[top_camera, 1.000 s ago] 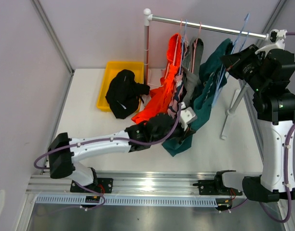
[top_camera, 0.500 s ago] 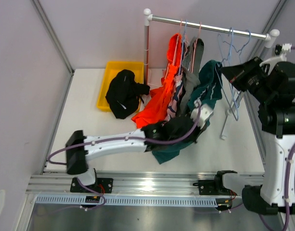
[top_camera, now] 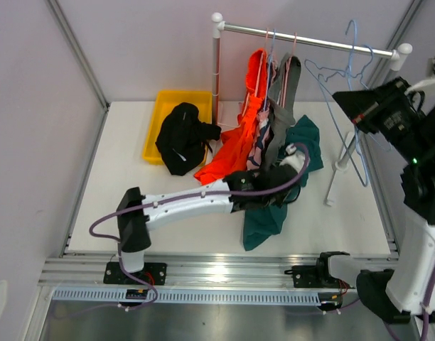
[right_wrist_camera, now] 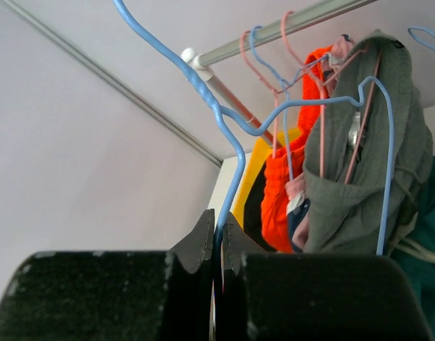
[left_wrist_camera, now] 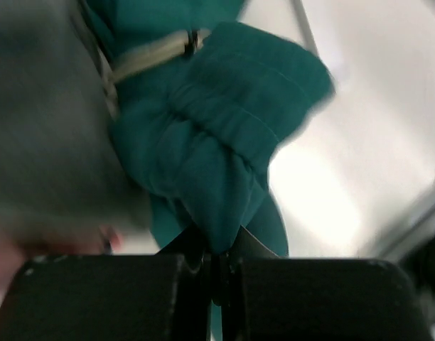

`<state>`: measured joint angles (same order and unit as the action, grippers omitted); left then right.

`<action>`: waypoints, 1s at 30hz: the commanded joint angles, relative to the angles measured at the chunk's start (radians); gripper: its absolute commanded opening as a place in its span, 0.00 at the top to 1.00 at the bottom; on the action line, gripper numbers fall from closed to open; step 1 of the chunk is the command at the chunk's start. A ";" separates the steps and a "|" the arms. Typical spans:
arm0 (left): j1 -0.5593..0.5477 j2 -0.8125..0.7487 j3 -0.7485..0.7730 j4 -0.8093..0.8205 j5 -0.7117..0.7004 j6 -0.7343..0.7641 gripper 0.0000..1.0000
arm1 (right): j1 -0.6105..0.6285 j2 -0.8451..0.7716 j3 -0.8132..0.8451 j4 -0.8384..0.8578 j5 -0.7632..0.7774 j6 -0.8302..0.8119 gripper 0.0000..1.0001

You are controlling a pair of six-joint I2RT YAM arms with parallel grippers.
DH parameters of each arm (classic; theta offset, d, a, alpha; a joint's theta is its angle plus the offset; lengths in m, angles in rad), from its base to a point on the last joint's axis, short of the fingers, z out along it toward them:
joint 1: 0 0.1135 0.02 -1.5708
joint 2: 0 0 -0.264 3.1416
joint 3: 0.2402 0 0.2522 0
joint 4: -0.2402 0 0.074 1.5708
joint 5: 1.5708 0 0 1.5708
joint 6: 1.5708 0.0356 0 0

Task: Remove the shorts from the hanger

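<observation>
The dark teal shorts [top_camera: 264, 219] hang off the left gripper [top_camera: 297, 158] and trail onto the table, free of any hanger. In the left wrist view the left gripper [left_wrist_camera: 219, 250] is shut on a fold of the teal shorts [left_wrist_camera: 217, 135], whose pale drawstring [left_wrist_camera: 150, 53] shows above. The right gripper [top_camera: 343, 99] is shut on a bare blue hanger [top_camera: 354, 57], held up beside the rail [top_camera: 303, 39]. The hanger wire [right_wrist_camera: 228, 135] runs straight into the right gripper [right_wrist_camera: 219, 229]. Orange shorts [top_camera: 235, 153], pink patterned shorts [top_camera: 260, 138] and grey shorts [top_camera: 281, 117] still hang from the rail.
Black shorts [top_camera: 182, 135] lie in the yellow tray [top_camera: 168, 99] at the back left, beside the rack's upright post [top_camera: 217, 71]. The rack's slanted right leg and foot [top_camera: 343, 163] stand close to the right arm. A grey wall encloses the back and left.
The left gripper pulled the teal shorts down and off the blue hanger. The right gripper lifted the emptied hanger up and to the right, away from the other shorts.
</observation>
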<state>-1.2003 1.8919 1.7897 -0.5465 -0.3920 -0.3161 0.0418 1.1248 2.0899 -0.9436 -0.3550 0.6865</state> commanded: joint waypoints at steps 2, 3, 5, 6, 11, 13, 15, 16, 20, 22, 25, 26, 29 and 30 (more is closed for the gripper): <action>-0.116 -0.311 -0.018 -0.226 -0.149 -0.075 1.00 | -0.010 0.138 -0.028 0.104 0.027 -0.039 1.00; -0.113 -0.354 0.005 -0.257 -0.162 -0.075 1.00 | -0.011 0.167 -0.036 0.124 0.045 -0.044 1.00; -0.111 -0.430 0.031 -0.317 -0.205 -0.051 1.00 | -0.028 0.194 -0.045 0.186 0.054 -0.038 1.00; -0.099 -0.485 0.086 -0.332 -0.231 -0.032 1.00 | -0.033 0.228 -0.041 0.204 0.054 -0.027 1.00; 0.069 -0.556 0.203 -0.388 -0.196 0.066 1.00 | -0.094 0.312 -0.016 0.295 0.065 -0.001 1.00; 0.165 -0.571 0.220 -0.373 -0.154 0.107 1.00 | -0.106 0.349 -0.005 0.315 0.064 0.007 1.00; 0.258 -0.571 0.240 -0.365 -0.127 0.141 1.00 | -0.123 0.368 -0.004 0.313 0.041 0.013 1.00; 0.295 -0.556 0.276 -0.354 -0.090 0.153 1.00 | -0.126 0.375 -0.014 0.310 0.036 0.015 1.00; 0.546 -0.432 0.475 -0.371 0.051 0.176 1.00 | -0.126 0.313 -0.158 0.353 -0.001 0.021 1.00; 0.616 -0.317 0.612 -0.391 0.114 0.178 1.00 | -0.128 0.274 -0.221 0.370 -0.009 0.018 1.00; 0.731 -0.226 0.763 -0.342 0.171 0.164 1.00 | -0.134 0.208 -0.330 0.378 -0.032 0.007 1.00; 0.757 -0.199 0.770 -0.310 0.218 0.157 1.00 | -0.135 0.196 -0.353 0.376 -0.042 0.005 1.00; 0.859 -0.150 0.734 -0.166 0.275 0.120 1.00 | -0.138 0.149 -0.441 0.382 -0.064 -0.002 1.00; 0.870 -0.131 0.737 -0.133 0.278 0.121 1.00 | -0.138 0.141 -0.441 0.384 -0.073 -0.005 1.00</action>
<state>-0.3912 1.7512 2.4985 -0.8764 -0.2161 -0.1757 -0.0895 1.3136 1.6810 -0.5716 -0.3866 0.6979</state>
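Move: The left hand already grips the teal shorts, off their hanger. Its goal, the yellow bin, lies some 38 cm ahead, 36 cm left and 18 cm lower; the black shorts on its near right edge are about 30 ahead, 33 left. The orange shorts hang some 18 ahead, 12 left. The right hand holds the emptied blue hanger; the bar is about 20 cm ahead, 4 cm right, level with it, the other empty hanger 8 cm farther right, the grey shorts 24 ahead, 3 left. Keeping its pinch on the teal shorts, the left hand draws back about 8 cm, then sweeps up and left, some 30 cm each, and finally forward towards the space above the yellow bin, turning about 30 degrees counter-clockwise as the fingers tip up. The right hand, still gripping the blue hanger, pushes it forward some 19 cm and down to the bar, then dips and eases back slightly so the hook comes down over the bar. ##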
